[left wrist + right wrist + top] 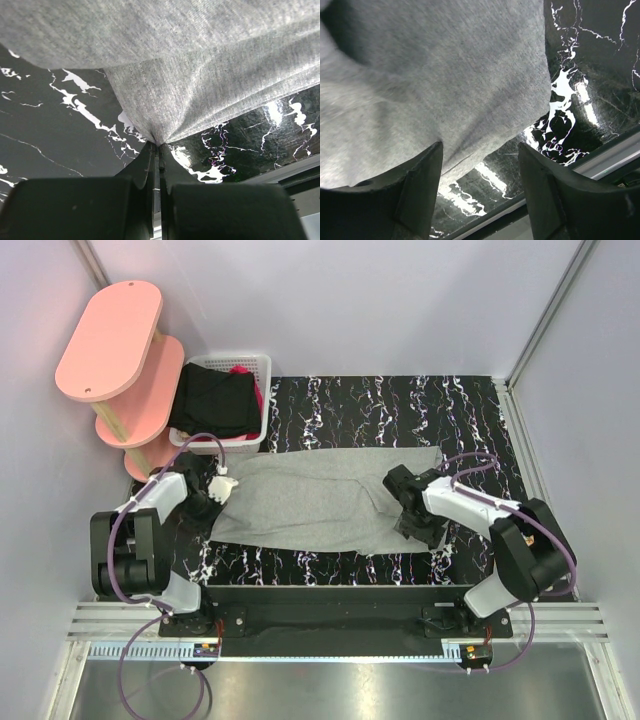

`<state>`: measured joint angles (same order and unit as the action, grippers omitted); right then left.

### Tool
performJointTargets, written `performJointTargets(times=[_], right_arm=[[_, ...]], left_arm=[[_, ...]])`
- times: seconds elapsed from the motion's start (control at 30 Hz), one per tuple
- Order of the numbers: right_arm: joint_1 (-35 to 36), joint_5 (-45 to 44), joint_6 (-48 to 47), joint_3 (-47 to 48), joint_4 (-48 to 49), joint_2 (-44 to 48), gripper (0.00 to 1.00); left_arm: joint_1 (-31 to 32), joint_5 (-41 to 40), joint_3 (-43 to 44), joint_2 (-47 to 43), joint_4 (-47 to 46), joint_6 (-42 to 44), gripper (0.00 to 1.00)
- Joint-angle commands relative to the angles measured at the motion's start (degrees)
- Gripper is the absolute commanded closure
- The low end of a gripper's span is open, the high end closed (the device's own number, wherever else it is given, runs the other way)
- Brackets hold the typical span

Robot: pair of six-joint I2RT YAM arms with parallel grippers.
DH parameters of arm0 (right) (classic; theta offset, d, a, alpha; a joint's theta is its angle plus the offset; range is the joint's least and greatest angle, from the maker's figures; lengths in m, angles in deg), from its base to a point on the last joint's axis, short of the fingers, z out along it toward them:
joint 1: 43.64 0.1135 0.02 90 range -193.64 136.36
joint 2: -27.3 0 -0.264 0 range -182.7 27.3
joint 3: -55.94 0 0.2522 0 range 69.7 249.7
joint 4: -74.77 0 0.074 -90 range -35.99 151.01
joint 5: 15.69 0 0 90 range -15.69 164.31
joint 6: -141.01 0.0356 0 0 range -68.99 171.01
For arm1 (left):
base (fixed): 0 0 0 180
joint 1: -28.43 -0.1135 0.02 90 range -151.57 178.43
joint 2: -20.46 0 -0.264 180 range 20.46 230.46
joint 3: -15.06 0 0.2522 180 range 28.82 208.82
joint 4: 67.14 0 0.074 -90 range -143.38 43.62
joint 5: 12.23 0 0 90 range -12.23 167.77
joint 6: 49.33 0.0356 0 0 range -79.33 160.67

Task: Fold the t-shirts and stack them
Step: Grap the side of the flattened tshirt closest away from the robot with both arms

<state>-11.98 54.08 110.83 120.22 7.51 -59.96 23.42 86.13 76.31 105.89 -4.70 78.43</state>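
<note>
A light grey t-shirt (320,502) lies spread across the black marbled mat (400,405). My left gripper (222,486) is at its left edge, shut on a pinch of the grey cloth (200,75), which fans out from the fingertips of the left gripper (159,145). My right gripper (408,510) hovers over the shirt's right near part. In the right wrist view the right gripper (480,150) stands open, the grey shirt (445,75) lying under it with nothing between the fingers. A black garment (215,400) and a bit of magenta cloth (261,398) sit in the basket.
A white lattice basket (262,362) stands at the mat's back left corner. A pink three-tier shelf (110,340) is left of it. The table's near metal edge (600,160) runs close below the right gripper.
</note>
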Motion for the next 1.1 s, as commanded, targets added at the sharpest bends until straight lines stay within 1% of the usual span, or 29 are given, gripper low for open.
performJointTargets(times=[0.0, 0.27, 0.3, 0.33, 0.37, 0.4, 0.43, 0.47, 0.6, 0.73, 0.93, 1.07], right_arm=[[-0.5, -0.4, 3.1, -0.9, -1.1, -2.4, 0.33], [-0.5, 0.4, 2.2, -1.7, 1.7, -4.5, 0.40], [-0.5, 0.7, 1.9, -1.8, 2.0, -4.8, 0.47], [-0.6, 0.6, 1.5, -1.7, 2.3, -5.0, 0.53], [-0.5, 0.9, 1.5, -1.7, 2.3, -5.3, 0.61], [-0.7, 1.0, 1.4, -1.7, 2.4, -5.1, 0.72], [-0.5, 1.2, 1.2, -1.8, 2.4, -5.0, 0.90], [-0.6, 1.4, 0.8, -1.9, 2.4, -4.4, 1.00], [-0.5, 2.5, -0.2, -2.0, 1.1, -1.4, 1.00], [-0.5, 4.8, -2.0, -2.4, -2.6, 5.1, 1.00], [-0.4, 13.0, -4.2, -4.6, -9.3, 16.9, 1.00], [-0.1, 17.7, -5.1, -4.4, -13.3, 21.6, 1.00]], left_arm=[[-0.5, -0.7, 0.2, -1.9, 0.8, 1.2, 1.00], [-0.4, -0.8, 0.9, -1.8, 1.1, 1.1, 1.00], [-0.4, -0.7, 0.9, -1.8, 1.1, 1.1, 1.00], [-0.3, -0.8, 0.9, -1.8, 1.2, 1.1, 1.00], [-0.4, -0.8, 1.0, -1.8, 1.2, 1.0, 1.00], [-0.4, -0.8, 1.1, -1.7, 1.3, 1.0, 1.00], [-0.4, -0.8, 1.1, -1.8, 1.3, 1.1, 1.00], [-0.4, -0.8, 1.2, -1.8, 1.4, 0.9, 1.00], [-0.4, -0.9, 1.6, -2.1, 1.7, 0.8, 1.00], [-0.4, -1.1, 1.7, -2.8, 2.3, 0.8, 1.00], [-0.4, -2.0, 1.6, -5.2, 3.2, 1.3, 1.00], [-0.4, -2.1, 1.6, -7.4, 5.0, 1.6, 1.00]])
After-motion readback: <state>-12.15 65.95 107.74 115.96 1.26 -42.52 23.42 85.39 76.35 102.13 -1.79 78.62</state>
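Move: The right hand hovers open with its fingers astride the t-shirt's near edge; the edge to be gripped is about 2 cm below and 1 cm to its left, with the near right corner some 5 cm to the hand's right and 1 cm back. The tip of a turned-over fold lies about 6 cm ahead and 5 cm left. The left hand already holds the near left corner, and from it the edge spot is roughly 54 cm to the right, level in reach. The right hand sinks some 1.5 cm onto the t-shirt's near edge, shuts its fully open fingers there and pinches the cloth just inside the right corner, then draws it back towards the robot and up, about 5 cm each way, rolling some 15 degrees so that the fingertips swing left and point nearly straight down. The left hand keeps its pinch on the near left corner throughout, easing back under a centimetre and lifting only about 1 cm near the end. ##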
